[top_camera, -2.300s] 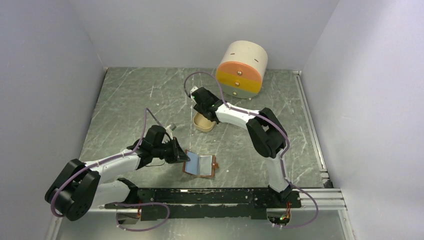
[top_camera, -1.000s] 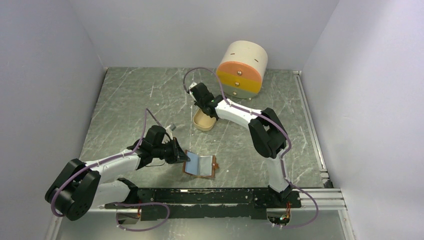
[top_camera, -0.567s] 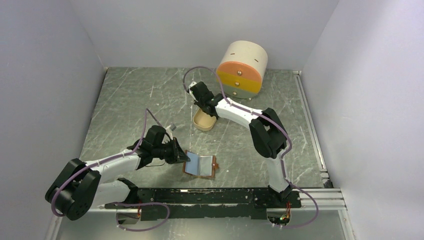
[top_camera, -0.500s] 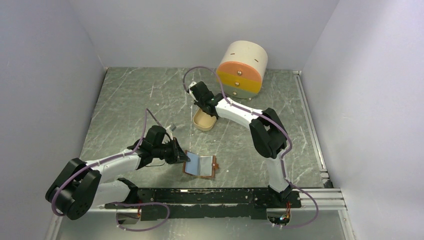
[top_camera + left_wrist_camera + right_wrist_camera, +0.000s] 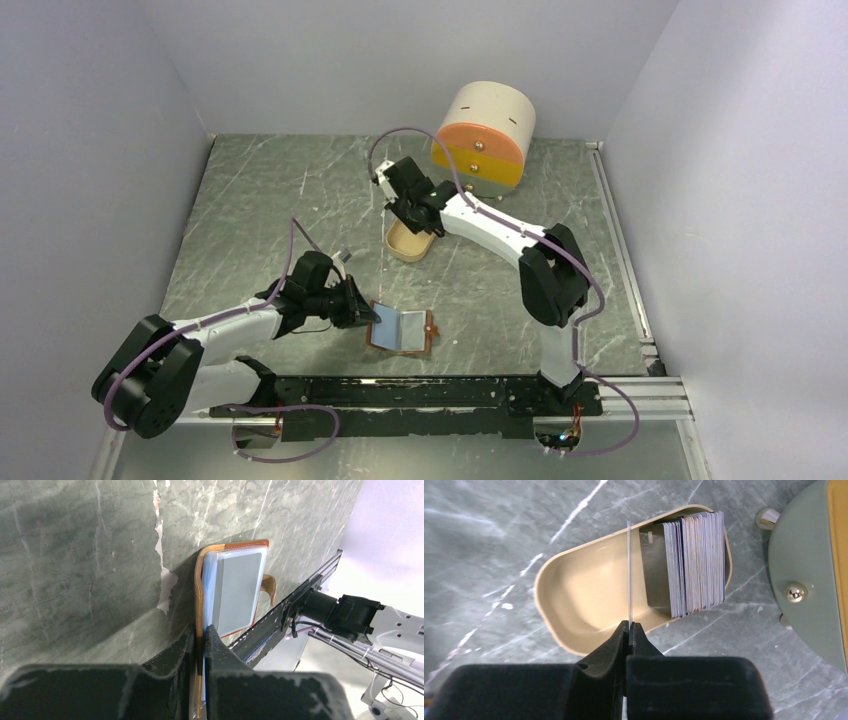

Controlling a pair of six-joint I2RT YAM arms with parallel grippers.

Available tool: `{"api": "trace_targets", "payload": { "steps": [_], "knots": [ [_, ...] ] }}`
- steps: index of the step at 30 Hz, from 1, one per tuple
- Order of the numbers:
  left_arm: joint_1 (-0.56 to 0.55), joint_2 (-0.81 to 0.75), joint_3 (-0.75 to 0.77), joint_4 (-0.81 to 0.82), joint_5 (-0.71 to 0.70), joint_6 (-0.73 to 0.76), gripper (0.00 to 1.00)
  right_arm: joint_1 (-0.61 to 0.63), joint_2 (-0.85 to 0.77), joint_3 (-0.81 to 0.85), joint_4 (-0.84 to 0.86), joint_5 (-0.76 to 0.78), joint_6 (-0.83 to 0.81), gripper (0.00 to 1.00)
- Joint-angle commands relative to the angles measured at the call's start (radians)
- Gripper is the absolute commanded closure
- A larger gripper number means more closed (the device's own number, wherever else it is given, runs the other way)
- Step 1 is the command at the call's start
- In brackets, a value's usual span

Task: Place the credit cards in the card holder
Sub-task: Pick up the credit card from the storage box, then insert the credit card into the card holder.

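Observation:
The tan card holder lies open on the table near the front, its clear pockets facing up. My left gripper is shut on the holder's left leather cover, holding that edge raised. A stack of credit cards stands on edge at one end of the beige oval tray. My right gripper hangs above the tray, shut on one thin card seen edge-on, apart from the stack. In the top view the right gripper is over the tray.
The round cream-and-orange drawer box stands just behind the tray, its grey drawer front and brass knob close to the right gripper. The black base rail runs along the near table edge.
The right gripper has shut on a single card and drawn it up out of the tray, its elbow swinging right. The left arm and the card holder have not moved.

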Motion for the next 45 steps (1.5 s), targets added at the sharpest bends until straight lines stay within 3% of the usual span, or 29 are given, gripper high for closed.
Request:
{"api": "trace_targets", "payload": {
  "steps": [1, 6, 14, 24, 30, 38, 41, 45],
  "knots": [
    [-0.004, -0.005, -0.008, 0.082, -0.035, -0.082, 0.91, 0.014, -0.121, -0.018, -0.056, -0.091, 0.128, 1.00],
    [-0.003, 0.029, -0.018, 0.187, -0.040, -0.154, 0.91, 0.016, -0.220, -0.108, -0.057, -0.099, 0.321, 1.00],
    [-0.005, 0.079, -0.030, 0.289, -0.114, -0.216, 0.91, 0.013, -0.496, -0.434, 0.122, -0.166, 0.617, 1.00],
    [-0.006, 0.114, -0.080, 0.314, -0.087, -0.197, 0.68, 0.025, -0.754, -0.886, 0.491, -0.307, 0.979, 0.98],
    [-0.005, 0.091, -0.083, 0.248, -0.109, -0.170, 0.63, 0.033, -0.739, -1.035, 0.668, -0.370, 1.078, 0.98],
    [-0.006, 0.093, -0.074, 0.224, -0.102, -0.139, 0.67, 0.044, -0.670, -1.127, 0.803, -0.411, 1.121, 0.98],
    [-0.006, 0.105, -0.079, 0.223, -0.090, -0.117, 0.61, 0.045, -0.652, -1.165, 0.861, -0.428, 1.153, 0.97],
    [-0.006, 0.108, -0.120, 0.273, -0.074, -0.131, 0.72, 0.046, -0.630, -1.205, 0.945, -0.453, 1.190, 0.98]
  ]
}}
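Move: The right hand already holds a card over the storage box; the open card holder's middle lies about 25 cm back, 4 cm left and 9 cm below that hand. The box's middle is some 2 cm back, 2 cm left and 8 cm below, the drawer cabinet about 12 cm ahead and 14 cm right. From the left hand, pinching the holder's left cover, its middle is roughly 2 cm back, 6 cm right and 3 cm lower. Rising about 5 cm at first, the right hand swings back some 20 cm from the box to the holder's right-hand pocket, then sinks past its starting height, rolling its left side up, tipping down and turning clockwise while its fingers keep the card pinched. The left hand draws its cover forward and back again while turning slightly counter-clockwise, sinks and partly loosens its fingers around the cover. ##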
